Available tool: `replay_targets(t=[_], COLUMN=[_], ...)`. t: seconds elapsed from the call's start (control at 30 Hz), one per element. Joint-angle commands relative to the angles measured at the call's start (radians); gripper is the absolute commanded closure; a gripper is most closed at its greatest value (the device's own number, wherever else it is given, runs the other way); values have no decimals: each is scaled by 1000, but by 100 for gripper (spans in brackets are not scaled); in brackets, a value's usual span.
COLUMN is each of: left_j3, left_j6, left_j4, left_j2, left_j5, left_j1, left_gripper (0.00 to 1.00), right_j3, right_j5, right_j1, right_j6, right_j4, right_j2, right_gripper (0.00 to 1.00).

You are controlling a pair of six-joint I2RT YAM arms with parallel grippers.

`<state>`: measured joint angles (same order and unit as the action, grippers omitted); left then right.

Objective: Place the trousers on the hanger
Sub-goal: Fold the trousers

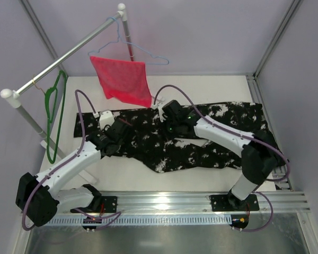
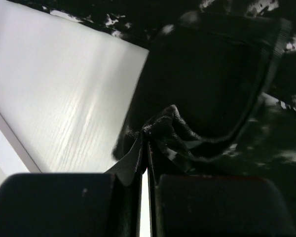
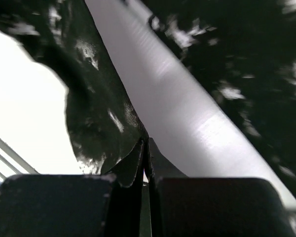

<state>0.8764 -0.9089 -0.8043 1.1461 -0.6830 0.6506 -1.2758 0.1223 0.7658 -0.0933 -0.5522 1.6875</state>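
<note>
The trousers [image 1: 212, 151], black with white splotches, lie spread across the white table from left to right. My left gripper [image 1: 116, 132] sits at their left end. In the left wrist view it [image 2: 149, 136] is shut on a bunched fold of the trousers [image 2: 212, 74]. My right gripper [image 1: 169, 119] is over the trousers' upper edge near the middle. The right wrist view shows it [image 3: 146, 143] shut on a lifted edge of the trousers [image 3: 98, 118]. The green hanger [image 1: 55, 116] hangs by its hook from the rail at far left, apart from both grippers.
A slanted metal rail [image 1: 69, 53] on white posts crosses the back left. A pale blue wire hanger [image 1: 148, 53] on it carries a red mesh cloth [image 1: 124, 79] that hangs just above the trousers. Grey walls close the sides and back. Bare table [image 2: 64, 98] shows beside the fabric.
</note>
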Motion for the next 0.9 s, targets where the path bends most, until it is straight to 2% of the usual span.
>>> replay_targets(t=[0.0,0.23,0.33,0.4,0.5,0.53,0.63,0.87], left_j3=[19,12,42,87,130,136,157,191], left_j6=[15,45,67,82,94,93,81,67], left_j4=[102,231,258,252,211,202,146,125], left_j2=[17,133,213,262,294,296,281,178], left_j5=[-33,57,134,148,134,134,143,269], left_j1=[-38,-155,-229,-246,-247,-250,-249,-218], left_gripper=[100,100,100,98,77,60,44,37], right_j3=[52,145,156,182,259,280,349,375], right_j5=[-183,-217,-167,-74,65,92,161,146], right_j1=[-2,-2,-2,0,4,4,18,70], right_j6=[-55,-62,-69,-82,-112,-124,-149,-131], right_j4=[34,87,87,95,182,204,267,278], right_j2=[-138,-279,-304,-318,-370,-379,-397,-359], right_gripper=[96,96,96,96,96,96,96,96])
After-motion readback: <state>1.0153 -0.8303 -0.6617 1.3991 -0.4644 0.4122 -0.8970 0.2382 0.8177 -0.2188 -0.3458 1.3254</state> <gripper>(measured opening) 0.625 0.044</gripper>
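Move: My left hand pinches the near leg's hem. The far leg, where that goes, lies about 11 cm ahead, 2 cm left and 10 cm below; its own hem is level with that spot, 16 cm farther left. My right hand grips the same near leg mid-length; that leg's near edge is some 10 cm back and 9 cm below, the far leg about 10 cm ahead, and the bare gap 11 cm right and 1 cm ahead. I carry the hem forward over the far leg with my left hand, about 6 cm, dipping some 5 cm on the way, then open the fingers to let the hem go and lift off. Keeping its pinch on the leg's edge, my right hand first rises about 5 cm and swings right, then draws back towards my base some 7 cm, sinking a little and rolling its left side up. ##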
